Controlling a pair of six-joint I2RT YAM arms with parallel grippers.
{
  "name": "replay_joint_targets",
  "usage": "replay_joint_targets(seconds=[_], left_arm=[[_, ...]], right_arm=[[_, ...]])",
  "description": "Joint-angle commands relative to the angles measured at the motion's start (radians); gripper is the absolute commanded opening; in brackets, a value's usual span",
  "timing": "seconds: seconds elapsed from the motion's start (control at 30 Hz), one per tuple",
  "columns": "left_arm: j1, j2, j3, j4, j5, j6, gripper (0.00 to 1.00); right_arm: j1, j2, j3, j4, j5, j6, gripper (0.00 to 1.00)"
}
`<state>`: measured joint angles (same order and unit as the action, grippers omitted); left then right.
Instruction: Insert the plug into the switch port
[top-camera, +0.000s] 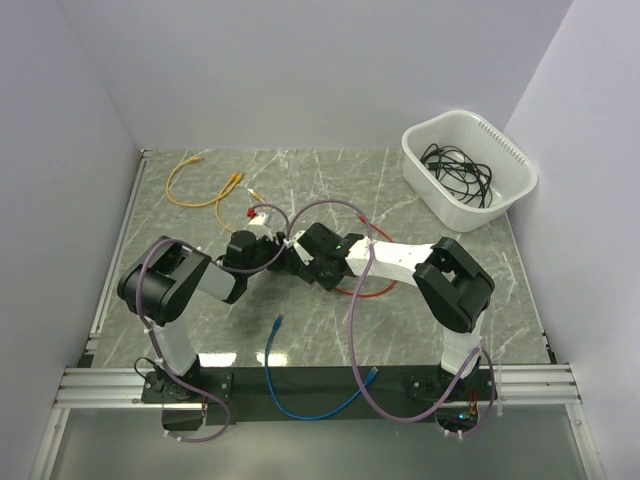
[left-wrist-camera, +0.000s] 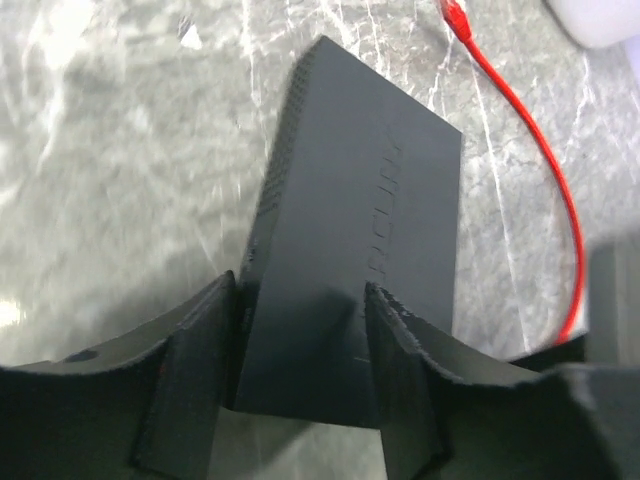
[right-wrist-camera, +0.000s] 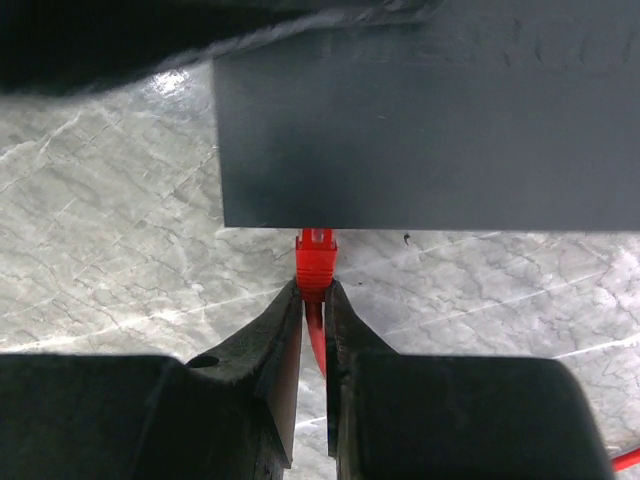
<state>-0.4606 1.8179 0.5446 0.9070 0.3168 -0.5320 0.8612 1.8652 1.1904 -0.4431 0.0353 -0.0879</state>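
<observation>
The switch (left-wrist-camera: 350, 220), a flat matte-black box, lies with its near end between the fingers of my left gripper (left-wrist-camera: 300, 286), which is opening. In the right wrist view the switch (right-wrist-camera: 430, 130) fills the top of the frame. My right gripper (right-wrist-camera: 313, 289) is shut on the red plug (right-wrist-camera: 315, 256), just behind its boot. The plug's tip meets the switch's near edge, and the port itself is hidden under that edge. From above, the left gripper (top-camera: 272, 250) and the right gripper (top-camera: 306, 256) meet at the table's middle and hide the switch.
The red cable (top-camera: 372, 290) trails under the right arm, and its other end (left-wrist-camera: 455, 15) lies beyond the switch. A yellow cable (top-camera: 200, 188) lies at the back left. A blue cable (top-camera: 300, 395) is by the arm bases. A white tub (top-camera: 468, 170) of black cables stands back right.
</observation>
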Motion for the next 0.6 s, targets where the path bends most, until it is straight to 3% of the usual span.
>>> replay_joint_targets(seconds=[0.0, 0.23, 0.33, 0.37, 0.4, 0.5, 0.57], left_arm=[[-0.136, -0.029, -0.118, -0.168, 0.292, -0.198, 0.59], [-0.135, -0.109, -0.184, -0.24, 0.128, -0.239, 0.74], [-0.128, -0.17, -0.193, -0.284, 0.05, -0.246, 0.87], [-0.125, -0.187, -0.187, -0.313, 0.001, -0.244, 0.9], [-0.121, -0.206, -0.18, -0.374, -0.019, -0.235, 0.93], [-0.099, -0.291, -0.134, -0.485, -0.117, -0.214, 0.97], [-0.072, -0.362, -0.095, -0.6, -0.175, -0.212, 0.99]], right_arm=[[-0.01, 0.014, 0.054, 0.442, -0.02, 0.004, 0.0], [0.025, 0.032, 0.064, 0.413, -0.026, 0.03, 0.0], [0.047, 0.031, 0.061, 0.383, 0.0, 0.049, 0.0], [0.05, 0.019, 0.055, 0.383, 0.005, 0.057, 0.03], [0.053, 0.009, 0.046, 0.38, 0.017, 0.066, 0.16], [0.064, -0.034, 0.02, 0.347, 0.072, 0.111, 0.39], [0.07, -0.081, -0.007, 0.333, 0.086, 0.131, 0.5]])
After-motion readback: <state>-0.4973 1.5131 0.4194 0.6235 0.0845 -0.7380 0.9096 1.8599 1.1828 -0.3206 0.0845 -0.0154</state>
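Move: The switch lies flat with its near end between my left fingers, its middle about 4 cm ahead, 4 cm right and 2 cm below. The red plug, already at the port, is some 2 cm back and 5 cm right of my left hand. My right fingers still pinch that plug; from them the switch's middle is roughly 6 cm ahead and 1 cm left, and the blue plug 12 cm back, 9 cm left. I open my left fingers from about half to nearly full and draw that hand back and left about 5 cm along the switch, rising slightly and turning some 15 degrees counter-clockwise. My right hand first stays with its pinch on the red plug, then slides left about 3 cm, lifts 1 cm and opens, letting go of the plug. ##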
